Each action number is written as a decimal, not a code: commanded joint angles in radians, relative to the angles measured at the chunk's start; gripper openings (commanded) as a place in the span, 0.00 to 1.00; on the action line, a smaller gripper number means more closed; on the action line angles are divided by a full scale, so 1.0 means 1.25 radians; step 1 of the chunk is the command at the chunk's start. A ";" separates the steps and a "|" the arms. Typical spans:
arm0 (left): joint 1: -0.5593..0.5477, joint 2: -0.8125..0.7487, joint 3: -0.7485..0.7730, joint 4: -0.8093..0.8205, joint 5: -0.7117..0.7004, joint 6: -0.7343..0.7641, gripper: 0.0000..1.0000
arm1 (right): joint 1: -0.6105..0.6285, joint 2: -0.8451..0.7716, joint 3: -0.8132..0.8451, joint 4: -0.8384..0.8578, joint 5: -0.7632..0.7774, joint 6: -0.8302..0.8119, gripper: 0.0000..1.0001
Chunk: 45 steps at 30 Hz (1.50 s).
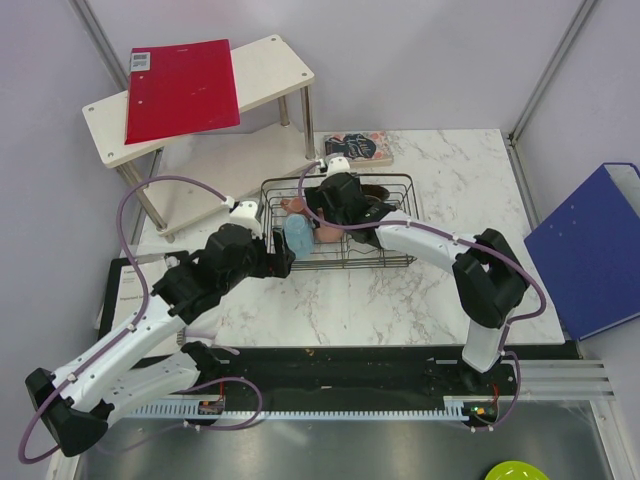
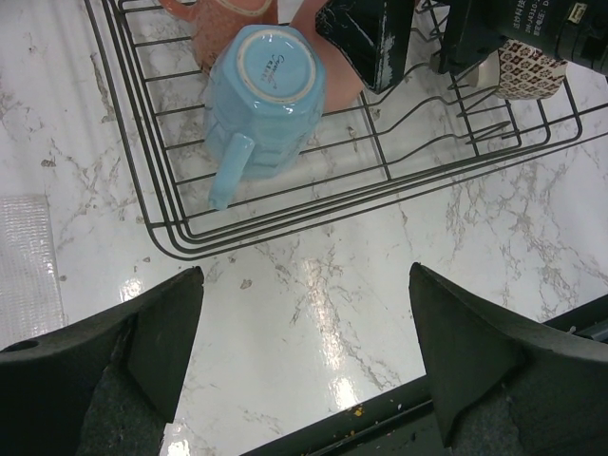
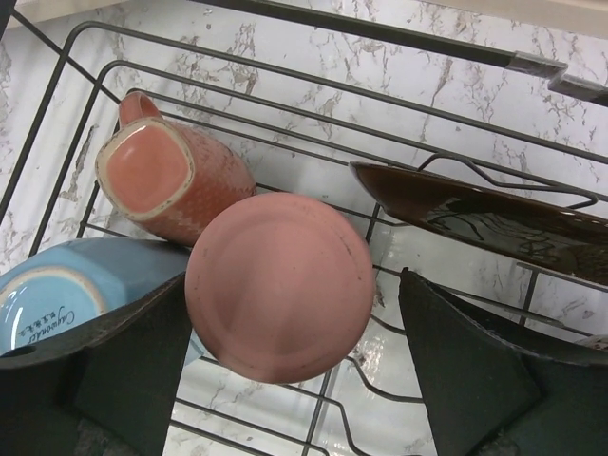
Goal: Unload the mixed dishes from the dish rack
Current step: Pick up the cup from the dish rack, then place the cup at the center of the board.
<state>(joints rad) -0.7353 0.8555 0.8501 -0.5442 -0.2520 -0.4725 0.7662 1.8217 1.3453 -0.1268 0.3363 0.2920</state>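
The dish rack [image 1: 392, 262] is a dark wire basket at the middle of the marble table. In it a light-blue mug [image 2: 261, 104] lies base toward me, handle toward the near rim. A salmon-pink tumbler [image 3: 280, 285] stands upside down beside a pink handled mug [image 3: 166, 185]. The dark red-brown plate [image 3: 484, 218] leans in the dividers, and a red-patterned bowl [image 2: 527, 71] sits at the rack's right end. My right gripper [image 3: 293, 280] is open inside the rack, its fingers on either side of the tumbler. My left gripper [image 2: 306, 285] is open over bare table just before the rack's [image 2: 285, 217] near-left corner.
A white two-tier shelf [image 1: 270, 70] with a red folder [image 1: 183, 90] stands at the back left. A patterned book [image 1: 358, 147] lies behind the rack. A blue binder [image 1: 590, 250] lies off the right edge and a lime-green dish [image 1: 515, 471] at the bottom right.
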 commanded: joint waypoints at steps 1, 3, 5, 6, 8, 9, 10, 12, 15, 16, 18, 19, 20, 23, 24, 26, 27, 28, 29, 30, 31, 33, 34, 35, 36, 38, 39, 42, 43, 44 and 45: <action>0.000 0.000 0.000 0.017 0.002 -0.018 0.95 | -0.008 0.002 0.028 0.033 -0.003 -0.003 0.88; 0.000 0.010 0.001 0.019 0.006 -0.022 0.94 | -0.008 -0.003 0.026 0.033 -0.003 -0.005 0.82; 0.002 0.015 0.000 0.021 0.010 -0.023 0.94 | -0.008 -0.011 0.014 0.041 -0.003 -0.005 0.73; 0.000 0.016 0.000 0.022 0.010 -0.025 0.94 | -0.009 -0.020 0.009 0.049 -0.002 -0.008 0.70; 0.000 0.016 -0.001 0.022 0.009 -0.025 0.94 | -0.009 -0.030 -0.006 0.054 -0.003 -0.009 0.61; 0.000 0.016 -0.005 0.025 0.009 -0.026 0.94 | -0.009 -0.040 -0.010 0.058 -0.004 -0.009 0.59; 0.000 0.016 -0.005 0.027 0.009 -0.026 0.94 | -0.009 -0.045 -0.015 0.057 -0.008 -0.010 0.53; 0.000 0.019 -0.008 0.029 0.013 -0.027 0.94 | -0.008 -0.063 -0.018 0.057 -0.013 -0.009 0.50; 0.000 0.020 -0.008 0.032 0.014 -0.027 0.94 | -0.009 -0.101 -0.029 0.057 -0.032 0.000 0.47; 0.000 0.020 -0.008 0.032 0.015 -0.026 0.94 | -0.009 -0.113 -0.033 0.059 -0.037 0.007 0.47; 0.000 0.021 -0.004 0.035 0.013 -0.025 0.94 | -0.009 -0.153 -0.034 0.051 -0.055 0.015 0.47; 0.000 0.024 -0.004 0.036 0.011 -0.023 0.94 | -0.009 -0.165 -0.032 0.045 -0.065 0.016 0.47; 0.000 0.024 -0.004 0.038 0.013 -0.025 0.94 | -0.008 -0.177 -0.031 0.038 -0.082 0.022 0.47; 0.000 0.031 0.001 0.041 0.017 -0.025 0.94 | -0.009 -0.235 -0.025 0.012 -0.098 0.029 0.48; 0.000 0.030 0.002 0.041 0.017 -0.026 0.94 | -0.009 -0.269 -0.027 0.003 -0.108 0.030 0.48; 0.000 0.031 0.002 0.045 0.017 -0.028 0.93 | -0.008 -0.310 -0.032 -0.004 -0.113 0.031 0.48; 0.002 0.030 0.003 0.046 0.017 -0.031 0.93 | -0.009 -0.355 -0.038 -0.004 -0.110 0.033 0.48; 0.000 0.030 0.002 0.048 0.016 -0.033 0.93 | -0.009 -0.380 -0.056 -0.003 -0.102 0.034 0.47; 0.000 0.027 0.001 0.052 0.015 -0.040 0.93 | -0.010 -0.405 -0.070 0.001 -0.092 0.038 0.46; 0.000 0.026 0.000 0.056 0.015 -0.045 0.93 | -0.010 -0.456 -0.085 0.012 -0.075 0.052 0.42; 0.002 0.021 -0.003 0.061 0.015 -0.051 0.93 | -0.014 -0.479 -0.117 0.019 -0.070 0.063 0.38; 0.000 0.005 -0.015 0.088 0.015 -0.074 0.93 | -0.025 -0.543 -0.159 0.051 -0.074 0.093 0.26; 0.000 -0.003 -0.022 0.103 0.016 -0.082 0.94 | -0.030 -0.561 -0.204 0.066 -0.086 0.130 0.08; 0.000 -0.013 -0.030 0.122 0.020 -0.102 0.94 | -0.045 -0.577 -0.228 0.079 -0.096 0.150 0.00; 0.000 -0.039 -0.053 0.178 0.020 -0.115 0.95 | -0.053 -0.604 -0.272 0.093 -0.112 0.170 0.00; 0.000 -0.074 -0.108 0.264 0.057 -0.136 0.93 | -0.085 -0.634 -0.320 0.155 -0.195 0.235 0.00; 0.000 -0.094 -0.128 0.346 0.066 -0.148 0.91 | -0.096 -0.645 -0.374 0.215 -0.221 0.268 0.00; 0.007 -0.139 -0.157 0.458 0.142 -0.179 0.91 | -0.147 -0.689 -0.517 0.441 -0.361 0.418 0.00; 0.010 -0.135 -0.156 0.473 0.167 -0.188 0.91 | -0.160 -0.694 -0.549 0.505 -0.390 0.456 0.00; 0.019 -0.130 -0.148 0.484 0.224 -0.218 0.91 | -0.181 -0.697 -0.578 0.561 -0.432 0.534 0.00; 0.025 -0.120 -0.144 0.500 0.260 -0.232 0.91 | -0.188 -0.693 -0.617 0.658 -0.452 0.565 0.00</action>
<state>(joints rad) -0.7280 0.6952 0.6559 -0.1604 -0.1139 -0.6449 0.5770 0.9836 0.6994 0.2440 -0.0090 0.7097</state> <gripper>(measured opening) 0.914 0.714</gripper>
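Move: The pink cup stands bottom-up between the right hand's open fingers, its middle about 2 cm ahead and 4 cm below. From that hand the light-blue mug is some 7 cm left and 2 cm back, the orange mug 6 cm left and 5 cm ahead, the dark bowl 8 cm right and 5 cm ahead, all roughly 6 cm below. From the left hand the pink cup lies about 14 cm ahead, 9 cm right and 11 cm lower. Right fingers pinch the pink cup, lift it about 20 cm, back and right, then sink, rolling; left hand rises. ##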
